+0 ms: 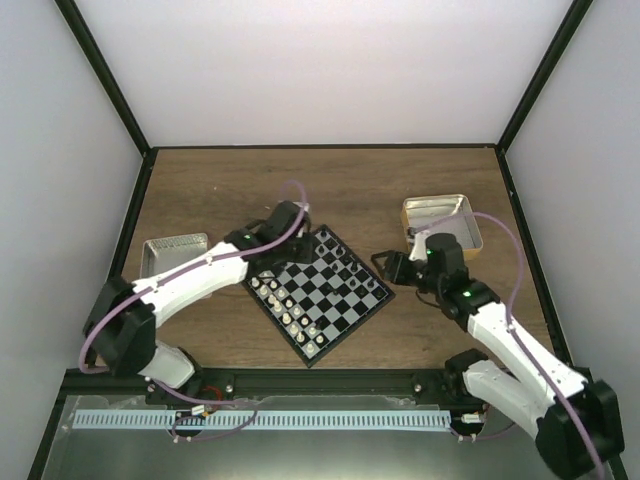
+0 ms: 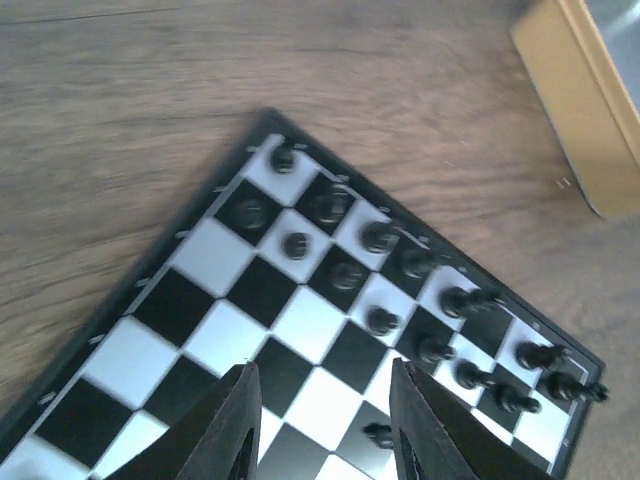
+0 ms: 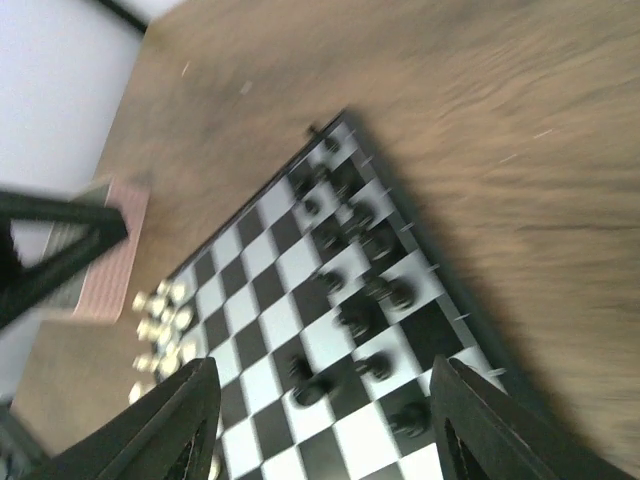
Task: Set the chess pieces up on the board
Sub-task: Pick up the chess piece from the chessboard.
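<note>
The board (image 1: 322,298) lies turned like a diamond in the middle of the table. Cream chess pieces (image 1: 288,308) line its lower-left side and black chess pieces (image 1: 350,262) its upper-right side. My left gripper (image 1: 300,236) hovers over the board's far corner. In its wrist view the left gripper (image 2: 322,405) is open above bare squares, with black pieces (image 2: 380,238) ahead and nothing between the fingers. My right gripper (image 1: 386,266) hangs just off the board's right corner, and in its own view the right gripper (image 3: 325,405) is wide open over blurred black pieces (image 3: 372,292), holding nothing.
A tan-rimmed metal tray (image 1: 442,222) stands at the back right, behind the right arm. A pink-rimmed tray (image 1: 172,252) sits left of the board, under the left arm. Wood table surrounds the board, and black frame posts run along the sides.
</note>
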Robot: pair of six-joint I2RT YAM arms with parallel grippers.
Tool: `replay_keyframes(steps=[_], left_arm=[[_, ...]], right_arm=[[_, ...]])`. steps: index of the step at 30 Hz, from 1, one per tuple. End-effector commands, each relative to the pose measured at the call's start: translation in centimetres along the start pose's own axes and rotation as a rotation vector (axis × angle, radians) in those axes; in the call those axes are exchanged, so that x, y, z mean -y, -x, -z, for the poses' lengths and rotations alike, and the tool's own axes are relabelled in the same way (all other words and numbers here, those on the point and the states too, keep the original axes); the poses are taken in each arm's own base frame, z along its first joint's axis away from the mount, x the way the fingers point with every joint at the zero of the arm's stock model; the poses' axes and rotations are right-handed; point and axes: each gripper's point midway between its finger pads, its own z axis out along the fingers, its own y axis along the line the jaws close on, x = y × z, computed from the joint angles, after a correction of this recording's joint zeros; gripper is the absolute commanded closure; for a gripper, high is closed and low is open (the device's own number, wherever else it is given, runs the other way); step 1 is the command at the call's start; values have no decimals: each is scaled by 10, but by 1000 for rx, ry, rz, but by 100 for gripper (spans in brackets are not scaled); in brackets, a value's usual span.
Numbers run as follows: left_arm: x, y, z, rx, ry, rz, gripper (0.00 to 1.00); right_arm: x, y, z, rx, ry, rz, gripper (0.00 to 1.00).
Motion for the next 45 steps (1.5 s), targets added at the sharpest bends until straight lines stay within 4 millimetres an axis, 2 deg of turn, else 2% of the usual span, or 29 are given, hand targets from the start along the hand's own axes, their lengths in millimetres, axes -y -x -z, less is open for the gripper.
replay_keyframes(steps=[1, 4, 8, 14, 20, 30, 36, 45], left_arm=[[-26, 24, 20, 169, -38, 198, 61], [-44, 19, 26, 194, -29, 242, 60], [-62, 14, 32, 215, -8, 277, 60], [-76, 10, 37, 234, -11, 311, 59], [-78, 7, 33, 223, -24, 318, 59], [-75, 6, 28, 205, -54, 326, 59], [-73, 5, 26, 198, -62, 325, 59], [-73, 5, 26, 198, -64, 333, 59]], right_arm=[[-61, -12, -15, -73, 183, 157, 41], [-75, -31, -32, -142, 179, 216, 42], [-84, -58, -55, -231, 125, 298, 43], [-79, -90, -82, -320, 9, 409, 46], [-72, -99, -98, -342, -45, 458, 58], [-50, -114, -117, -406, -135, 493, 57], [-36, -128, -117, -447, -176, 510, 61], [-22, -138, -117, -468, -216, 542, 69]])
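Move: About 13 cm to the right hand's left, 2 cm back and some 14 cm below, a black chess piece lies on its side just past the board's fold. On the pawn row beside it, the near pawn stands roughly 5 cm farther out and 2 cm right of it; the far pawn is 7 cm farther out and level sideways with it. From the left hand the lying piece is about 5 cm back, 5 cm right and 12 cm below. Sweeping about 13 cm left over the board, the right hand then sinks some 12 cm to the lying black piece, turning counter-clockwise and tipping its fingers to point steeply down. The fingers narrow by nearly half but stay open around the piece, with no grip yet. The left hand clears the way, drawing some 8 cm to its left, fingers open. ##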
